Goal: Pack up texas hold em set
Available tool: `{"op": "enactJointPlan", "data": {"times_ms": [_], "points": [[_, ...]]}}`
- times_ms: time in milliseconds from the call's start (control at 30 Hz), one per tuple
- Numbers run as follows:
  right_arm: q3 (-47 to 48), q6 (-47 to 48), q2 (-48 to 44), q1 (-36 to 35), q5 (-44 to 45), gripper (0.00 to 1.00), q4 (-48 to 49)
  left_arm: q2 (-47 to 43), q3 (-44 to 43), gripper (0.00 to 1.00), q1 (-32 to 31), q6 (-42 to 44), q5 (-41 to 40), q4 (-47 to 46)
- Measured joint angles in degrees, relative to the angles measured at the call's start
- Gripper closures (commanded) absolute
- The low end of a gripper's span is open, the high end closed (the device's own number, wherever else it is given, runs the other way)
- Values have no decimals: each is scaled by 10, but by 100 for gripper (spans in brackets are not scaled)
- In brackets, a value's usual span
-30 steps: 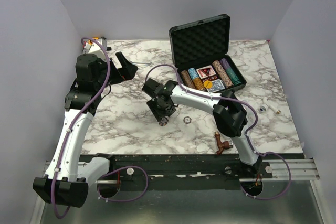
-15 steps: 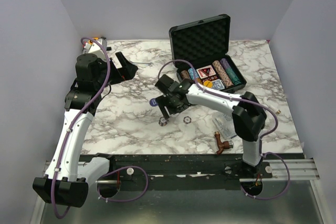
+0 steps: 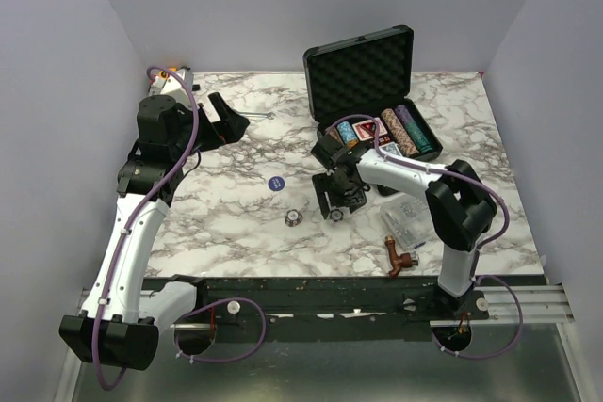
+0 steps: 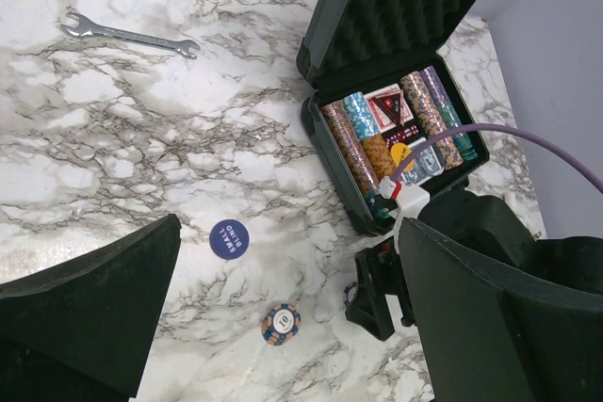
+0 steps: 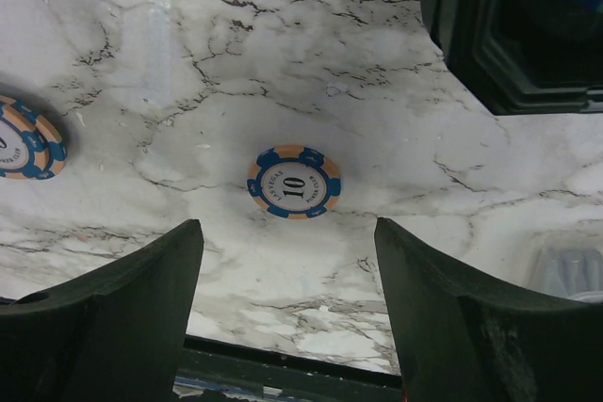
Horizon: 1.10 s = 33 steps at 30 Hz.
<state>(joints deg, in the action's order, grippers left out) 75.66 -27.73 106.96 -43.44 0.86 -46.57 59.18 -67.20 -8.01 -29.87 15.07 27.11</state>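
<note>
The black case [image 3: 363,72] stands open at the back right, with rows of striped chips [image 3: 396,129] and a card deck [image 3: 368,129] in its tray. Loose striped chips lie on the marble, a small stack to the left and one [image 3: 335,216] under my right gripper [image 3: 334,201]. In the right wrist view that chip [image 5: 293,182] lies flat just beyond the open, empty right gripper [image 5: 287,233]. A blue "small blind" disc [image 3: 275,183] lies further left. My left gripper [image 3: 224,120] hovers wide open at the back left, holding nothing [image 4: 290,233].
A wrench [image 3: 260,116] lies near the left gripper. A clear plastic box [image 3: 407,221] and a brown pipe fitting [image 3: 398,256] sit in front of the case, by the right arm. Small metal bits [image 3: 471,197] lie to the right.
My right gripper has swung right from over the left stack to the single chip and opened wider. The blue disc now shows uncovered. The left arm has not moved.
</note>
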Motion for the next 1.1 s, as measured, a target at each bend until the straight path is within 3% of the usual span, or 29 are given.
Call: {"op": "enactJointPlan", "data": {"times_ms": [633, 1100], "points": [[43, -21, 70, -11, 23, 42, -35, 0, 0, 1, 0, -1, 3, 0], [59, -28, 83, -23, 33, 45, -40, 2, 0, 1, 0, -1, 4, 0]]}}
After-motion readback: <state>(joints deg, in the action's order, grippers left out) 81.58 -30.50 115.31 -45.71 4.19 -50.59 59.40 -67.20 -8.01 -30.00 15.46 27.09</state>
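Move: The lone 10 chip lies directly under the right hand, about 3 cm below it. At its height, the short chip stack stands some 12 cm to the left, and the small blind button about 16 cm left and 9 cm farther out. The open case's middle is roughly 20 cm ahead and 11 cm right. From the left hand, the 10 chip lies about 24 cm right, 8 cm back and 31 cm below. The right hand sinks about 2.5 cm to the table and narrows its fingers until they meet the chip's edges. ##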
